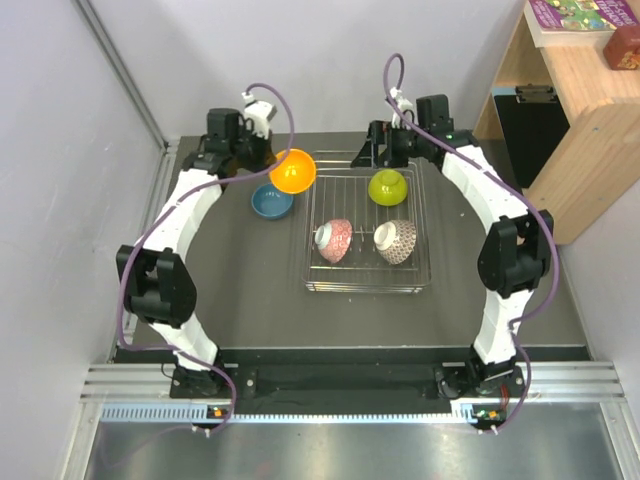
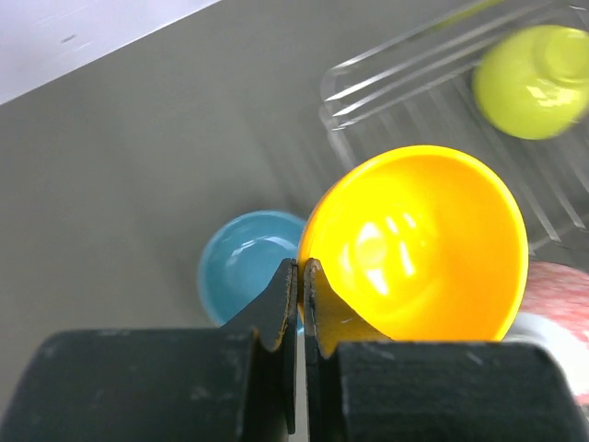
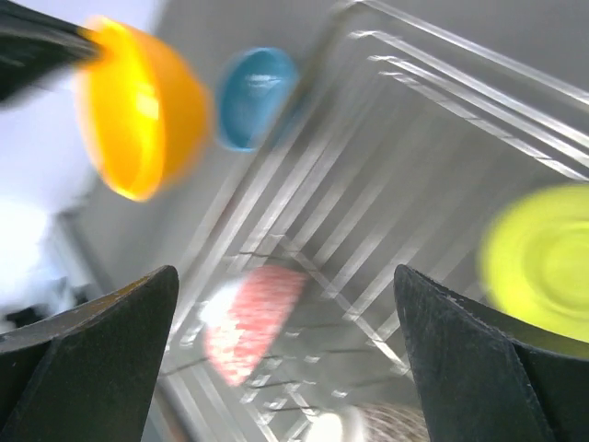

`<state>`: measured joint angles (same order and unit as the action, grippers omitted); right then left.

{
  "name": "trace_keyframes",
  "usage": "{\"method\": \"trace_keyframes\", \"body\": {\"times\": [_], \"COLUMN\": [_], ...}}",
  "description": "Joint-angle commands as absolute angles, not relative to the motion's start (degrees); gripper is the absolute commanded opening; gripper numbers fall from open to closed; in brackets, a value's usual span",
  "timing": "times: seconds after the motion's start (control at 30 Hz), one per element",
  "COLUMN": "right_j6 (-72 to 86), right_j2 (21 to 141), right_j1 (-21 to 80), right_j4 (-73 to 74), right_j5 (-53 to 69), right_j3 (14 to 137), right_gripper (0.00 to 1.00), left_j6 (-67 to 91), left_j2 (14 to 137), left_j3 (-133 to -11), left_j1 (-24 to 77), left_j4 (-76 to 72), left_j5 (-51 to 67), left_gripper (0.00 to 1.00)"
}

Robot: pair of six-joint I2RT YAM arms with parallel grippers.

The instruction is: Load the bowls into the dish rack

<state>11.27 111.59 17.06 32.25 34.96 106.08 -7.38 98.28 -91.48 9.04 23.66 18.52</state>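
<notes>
My left gripper (image 1: 274, 158) (image 2: 301, 268) is shut on the rim of the orange bowl (image 1: 293, 171) (image 2: 419, 244) (image 3: 138, 106), holding it tilted in the air by the dish rack's (image 1: 366, 289) (image 2: 414, 74) (image 3: 414, 120) far left corner. Under it, the blue bowl (image 1: 272, 203) (image 2: 244, 262) (image 3: 256, 97) sits on the table left of the rack. Inside the rack are the lime bowl (image 1: 388, 186) (image 2: 534, 81) (image 3: 543, 262), the pink-patterned bowl (image 1: 334, 241) (image 2: 557, 295) (image 3: 253, 322) and the brownish-patterned bowl (image 1: 396, 241) (image 3: 396, 424). My right gripper (image 1: 385, 150) (image 3: 285, 269) hangs open and empty over the rack's far edge.
A wooden shelf unit (image 1: 570, 110) stands off the table's far right corner, with books (image 1: 575, 15) on top. White walls close in at the back and left. The dark table (image 1: 240, 290) ends at a metal rail near the arm bases.
</notes>
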Motion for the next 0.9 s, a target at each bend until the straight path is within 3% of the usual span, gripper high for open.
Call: {"method": "trace_keyframes", "body": {"times": [0.0,0.27,0.87], "right_j6": [22.84,26.27,36.82], "right_j2": [108.02,109.68,114.26], "right_j1": [16.79,16.17,15.91], "right_j4": [19.27,15.30,0.44], "right_j5": [52.20,57.99,72.94], "right_j3": [101.52,98.70,92.29], "right_gripper": [1.00,1.00,1.00], "left_j6": [-8.61,-9.32,-9.14], "left_j2": [94.66,95.98,94.66], "left_j3": [-92.55,-97.29,-97.56], "left_j1": [15.98,24.16,26.98], "left_j4": [21.09,22.76,22.15], "left_j5": [17.59,16.17,17.40], "left_gripper": [0.00,0.00,0.00]}}
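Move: The left hand holds the orange bowl by its rim and is taking it to the right gripper's open fingers, some 28 cm to its right, roughly level with it. The blue bowl stands almost straight below the left hand, about 19 cm down. From the right hand the orange bowl is about 22 cm left and 4 cm back; the green bowl is some 9 cm right and 17 cm down, the red patterned bowl 8 cm left, 16 cm back and as low. The left hand keeps its shut grip on the orange bowl's rim and swings it about 13 cm right and 5 cm back, out over the rack towards the right gripper, rising slightly and turning some 15 degrees clockwise, quick at first and then almost at rest. The right hand comes to meet it, about 5 cm back and 4 cm left, tipping down and rolling its left side up by some 25 degrees with the fingers still wide open, until they come close around the bowl's free side without closing. ##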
